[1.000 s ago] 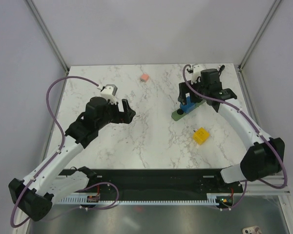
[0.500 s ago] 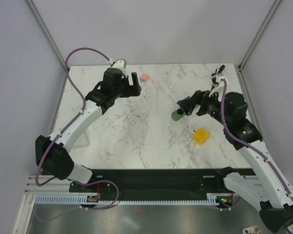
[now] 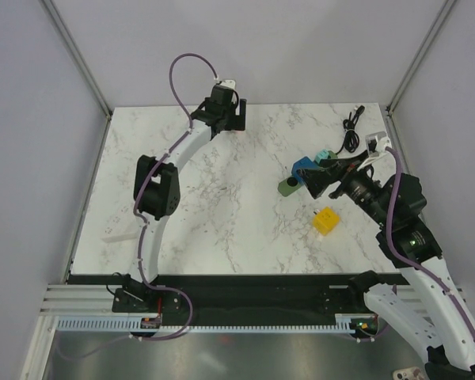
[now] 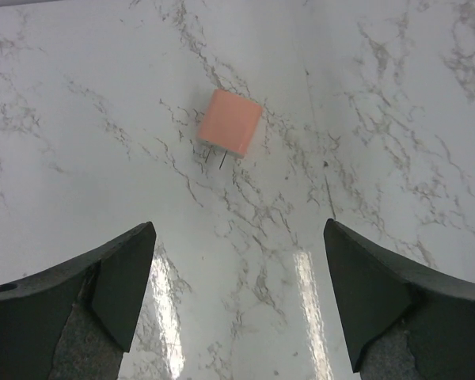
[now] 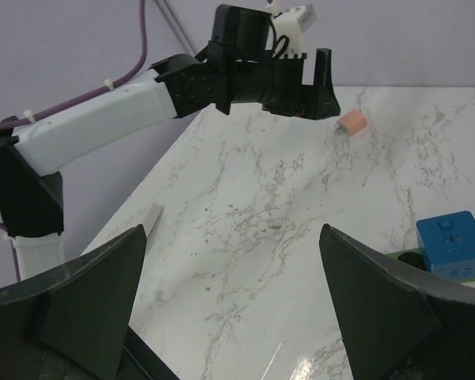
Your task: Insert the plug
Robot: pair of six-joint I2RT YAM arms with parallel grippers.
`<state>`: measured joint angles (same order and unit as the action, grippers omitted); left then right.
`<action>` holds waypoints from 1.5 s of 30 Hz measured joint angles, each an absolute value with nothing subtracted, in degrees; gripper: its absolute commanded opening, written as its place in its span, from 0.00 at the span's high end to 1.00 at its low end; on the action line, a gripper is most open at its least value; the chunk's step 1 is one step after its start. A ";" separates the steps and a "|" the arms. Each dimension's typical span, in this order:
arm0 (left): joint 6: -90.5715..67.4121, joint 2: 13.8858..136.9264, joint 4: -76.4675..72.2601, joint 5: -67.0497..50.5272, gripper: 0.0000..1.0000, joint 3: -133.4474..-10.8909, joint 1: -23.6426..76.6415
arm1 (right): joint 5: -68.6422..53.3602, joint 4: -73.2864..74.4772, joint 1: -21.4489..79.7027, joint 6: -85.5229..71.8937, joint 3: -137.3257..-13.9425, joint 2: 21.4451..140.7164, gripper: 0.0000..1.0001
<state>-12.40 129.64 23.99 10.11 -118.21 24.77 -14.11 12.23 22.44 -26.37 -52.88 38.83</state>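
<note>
The pink plug (image 4: pixel 230 133) lies on the marble table at the back, its two prongs pointing toward my left gripper. It also shows in the right wrist view (image 5: pixel 352 123). My left gripper (image 4: pixel 237 237) is open and empty, above and just short of the plug; in the top view (image 3: pixel 237 117) it hides the plug. The blue socket cube (image 3: pixel 303 169) sits on a green power strip (image 3: pixel 287 187); the cube shows in the right wrist view (image 5: pixel 453 241). My right gripper (image 3: pixel 311 182) is open and empty, raised beside the cube and facing left (image 5: pixel 233 237).
A yellow block (image 3: pixel 326 220) lies in front of the power strip. A coiled black cable (image 3: pixel 350 131) and a teal piece (image 3: pixel 323 156) lie at the back right. A white strip (image 3: pixel 115 235) lies at the table's left edge. Grey walls close the back and both sides.
My left arm has swung from the left middle to the back of the table, over the pink plug. My right arm has drawn back from the power strip, risen and turned left.
</note>
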 measured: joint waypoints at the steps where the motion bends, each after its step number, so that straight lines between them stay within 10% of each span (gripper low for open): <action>1: -11.77 132.16 24.45 10.48 0.06 -120.33 24.69 | -14.11 12.14 22.85 -26.35 -52.88 39.16 0.02; 22: 1.76 149.64 23.46 10.39 0.17 -133.47 24.01 | -13.45 12.47 26.13 -25.71 -53.21 40.42 0.02; 45: 3.73 149.67 22.92 -0.21 0.49 -134.52 22.87 | -11.64 15.70 27.27 -24.62 -57.58 37.60 0.02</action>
<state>3.73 149.67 22.92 -0.21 -134.52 22.87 -11.64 15.70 27.27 -24.62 -57.58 37.60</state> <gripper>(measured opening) 0.517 0.982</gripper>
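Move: Ahead of the open left hand, about 10 cm farther out, 2 cm to its right and 12 cm below, the pink plug lies on the table with its prongs pointing back towards the hand. The blue plug stands in the green strip some 12 cm back and 25 cm right of the left hand, the teal plug about 6 cm back and 32 cm right. From the right hand, the pink plug is roughly 44 cm ahead, 20 cm left and 33 cm below. Dropping quickly by about 10 cm while reaching some 5 cm forward, the left hand closes in on the pink plug, then nearly levels off and eases slightly right. Its left side rises at first, then it turns some 15 degrees clockwise as the fingers narrow to about half open, still short of the plug. The empty right hand, wide open, ends up about 3 cm higher and 2 cm farther back. ##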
